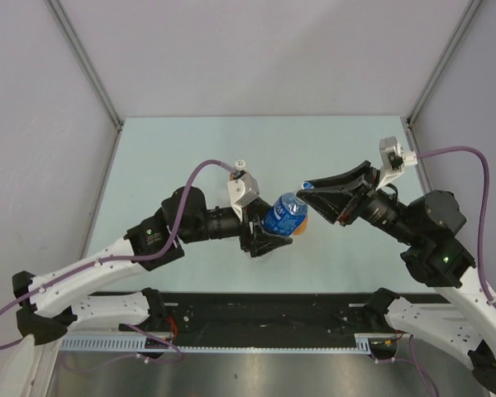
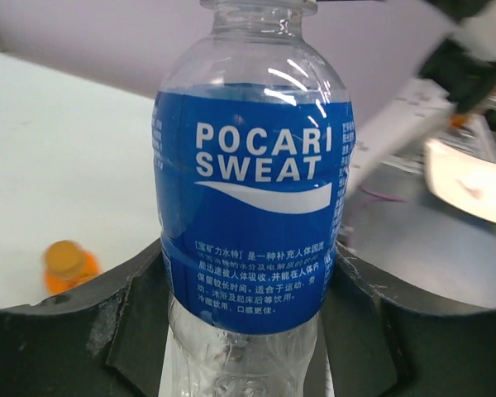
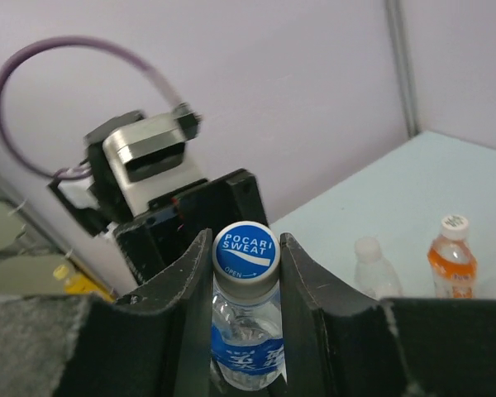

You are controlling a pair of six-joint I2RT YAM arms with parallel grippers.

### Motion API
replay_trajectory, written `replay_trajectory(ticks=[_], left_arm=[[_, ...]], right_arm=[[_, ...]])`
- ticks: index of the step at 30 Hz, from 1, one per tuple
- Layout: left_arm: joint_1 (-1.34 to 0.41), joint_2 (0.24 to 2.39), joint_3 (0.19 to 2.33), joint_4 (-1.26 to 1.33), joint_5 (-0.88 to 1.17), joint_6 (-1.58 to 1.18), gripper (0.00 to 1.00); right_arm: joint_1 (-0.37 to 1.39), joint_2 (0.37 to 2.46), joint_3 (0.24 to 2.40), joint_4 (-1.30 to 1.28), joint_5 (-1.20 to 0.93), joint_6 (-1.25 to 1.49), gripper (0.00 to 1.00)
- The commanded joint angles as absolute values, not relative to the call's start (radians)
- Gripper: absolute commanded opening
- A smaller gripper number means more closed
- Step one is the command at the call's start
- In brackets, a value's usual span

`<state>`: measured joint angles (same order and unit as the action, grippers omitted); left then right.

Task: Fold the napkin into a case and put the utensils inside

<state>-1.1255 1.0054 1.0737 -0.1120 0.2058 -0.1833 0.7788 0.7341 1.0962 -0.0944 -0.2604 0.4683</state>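
Observation:
No napkin and no utensils show in any view. A clear bottle (image 1: pixel 285 213) with a blue Pocari Sweat label is held above the table between the two arms. My left gripper (image 1: pixel 267 241) is shut on the bottle's lower body (image 2: pixel 252 215), its dark fingers (image 2: pixel 140 314) pressed on either side. My right gripper (image 1: pixel 311 188) is shut on the bottle's blue cap (image 3: pixel 245 251), with the fingers (image 3: pixel 190 289) tight against both sides of the cap.
A small orange bottle (image 3: pixel 451 256) and a small clear bottle (image 3: pixel 372 269) stand on the pale table (image 1: pixel 190 157) beyond the held bottle. The orange one also shows in the left wrist view (image 2: pixel 66 265). Grey walls enclose the table on three sides.

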Motion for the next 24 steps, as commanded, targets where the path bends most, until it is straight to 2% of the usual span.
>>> replay_trajectory(ticks=[1, 5, 11, 18, 24], left_arm=[[-1.071, 1.011, 1.160, -0.012, 0.722, -0.334, 0.00], [-1.026, 1.045, 1.175, 0.061, 0.900, -0.425, 0.00], [-0.966, 1.106, 1.125, 0.421, 1.116, -0.685, 0.00], [-0.960, 1.204, 1.140, 0.708, 1.199, -0.947, 0.00], [-0.962, 1.284, 1.141, 0.963, 1.218, -1.138, 0.00]], right_arm=[[0.776, 0.724, 1.104, -0.013, -0.596, 0.367, 0.00], [0.773, 0.722, 1.104, 0.032, -0.776, 0.336, 0.00], [0.762, 0.718, 1.104, 0.026, -1.001, 0.276, 0.00], [0.726, 0.712, 1.104, 0.003, -1.218, 0.212, 0.00], [0.703, 0.709, 1.104, -0.049, -1.282, 0.170, 0.00]])
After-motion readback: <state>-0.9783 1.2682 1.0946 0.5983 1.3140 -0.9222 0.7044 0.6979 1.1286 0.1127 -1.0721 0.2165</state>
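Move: My left hand still grips the bottle around the label. Its cap, already pinched in my right fingers, is about 9 cm above my left hand point, 4 cm to the right and 3 cm forward. The small orange bottle stands on the table some 38 cm below my right hand, about 15 cm ahead and 3 cm right. The clear bottle is 13 cm ahead and 18 cm left of my right hand, similarly low. I twist the cap against the bottle, keeping both grips shut as I draw both hands back towards my bases, 10 to 13 cm, slightly rising at first. My left hand swings the bottle clockwise some 55 degrees; my right wrist rolls the other way and turns about 35 degrees counter-clockwise, both slowing at the end. ##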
